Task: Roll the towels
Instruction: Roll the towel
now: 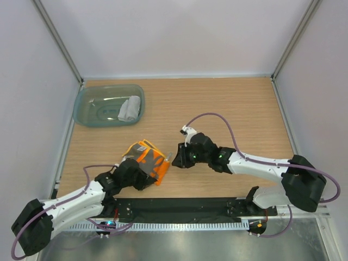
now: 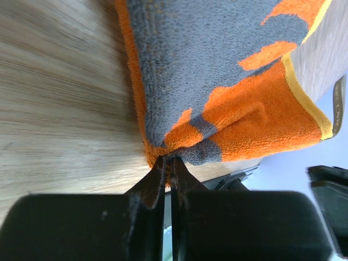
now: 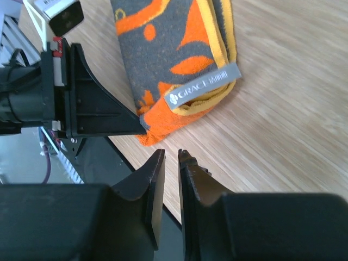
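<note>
The orange towel (image 1: pixel 149 159) with its grey face lies folded on the wooden table near the front, between the two arms. My left gripper (image 1: pixel 147 176) (image 2: pixel 168 160) is shut on that towel's (image 2: pixel 217 70) near corner. My right gripper (image 1: pixel 173 159) (image 3: pixel 167 155) hovers just right of the towel (image 3: pixel 168 54), a short way from the pinched corner; its jaws stand a narrow gap apart with nothing between them. The light grey towel (image 1: pixel 129 109) sits as a short roll inside the teal tub (image 1: pixel 89 106) at the back left.
A grey label (image 3: pixel 204 89) sticks out from the orange towel's edge. A black base strip (image 1: pixel 179 209) runs along the table's near edge, close under both grippers. White walls and metal posts close in the table on three sides.
</note>
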### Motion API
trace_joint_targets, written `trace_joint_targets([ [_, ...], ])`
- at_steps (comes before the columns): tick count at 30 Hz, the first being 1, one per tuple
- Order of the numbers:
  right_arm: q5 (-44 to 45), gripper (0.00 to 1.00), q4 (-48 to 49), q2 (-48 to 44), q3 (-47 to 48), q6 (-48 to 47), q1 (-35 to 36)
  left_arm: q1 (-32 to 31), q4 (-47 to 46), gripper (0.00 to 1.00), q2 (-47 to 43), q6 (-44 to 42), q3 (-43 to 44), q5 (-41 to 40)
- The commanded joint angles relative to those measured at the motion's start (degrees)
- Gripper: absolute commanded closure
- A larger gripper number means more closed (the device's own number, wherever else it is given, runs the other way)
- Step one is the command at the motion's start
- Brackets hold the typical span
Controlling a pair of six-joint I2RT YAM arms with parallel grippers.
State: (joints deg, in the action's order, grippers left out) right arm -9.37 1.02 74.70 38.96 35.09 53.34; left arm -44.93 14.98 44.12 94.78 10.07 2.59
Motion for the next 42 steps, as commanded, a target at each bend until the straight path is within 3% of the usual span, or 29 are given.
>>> trace_joint_targets([
  [1, -2.85, 0.77, 5.75, 2.82, 1.29, 0.33, 1.06, 1.16, 4.69, 1.00, -0.61, 1.37, -0.84, 0.93],
  [16, -11.81, 0.78, 12.78, 14.86, 5.60, -0.73, 4.92, 4.85, 1.55, 1.00, 3.69, -2.41, -1.28, 3.65],
  [26, -7.52, 0.79, 12.70, 19.86, 7.88, -1.95, 5.28, 5.55, -1.10, 1.00, 6.16, -3.46, -1.10, 4.62],
  [35, -8.74, 0.81, 20.42, 26.02, 5.43, -0.46, 0.28, 6.34, 3.21, 1.00, 3.26, -6.01, -0.13, 4.53],
  [42, -9.70, 0.82, 19.55, 26.38, 5.16, -1.43, -4.91, 6.61, 7.50, 1.00, 2.64, -9.95, 2.06, 3.30],
])
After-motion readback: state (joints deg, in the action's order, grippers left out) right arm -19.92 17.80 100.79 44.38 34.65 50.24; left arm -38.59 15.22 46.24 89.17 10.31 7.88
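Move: The towel's tagged edge, where my right hand is headed, lies about 5 cm ahead of it, 4 cm to its left and 8 cm below; the towel's middle is some 12 cm left, 3 cm ahead and 9 cm down. My left fingertips sit about 9 cm left of the right hand, 3 cm back and 9 cm lower. From my left hand that edge is roughly 8 cm ahead and 5 cm right, about 1 cm higher. I swing my right hand left and down, drawing back about 4 cm on the way, to come in beside the tagged edge; then I sink it further and drive forward some 6 cm, easing slightly right, until its barely open fingertips meet the orange flap. My left hand keeps its shut fingertips on the towel's near corner, hardly shifting. ##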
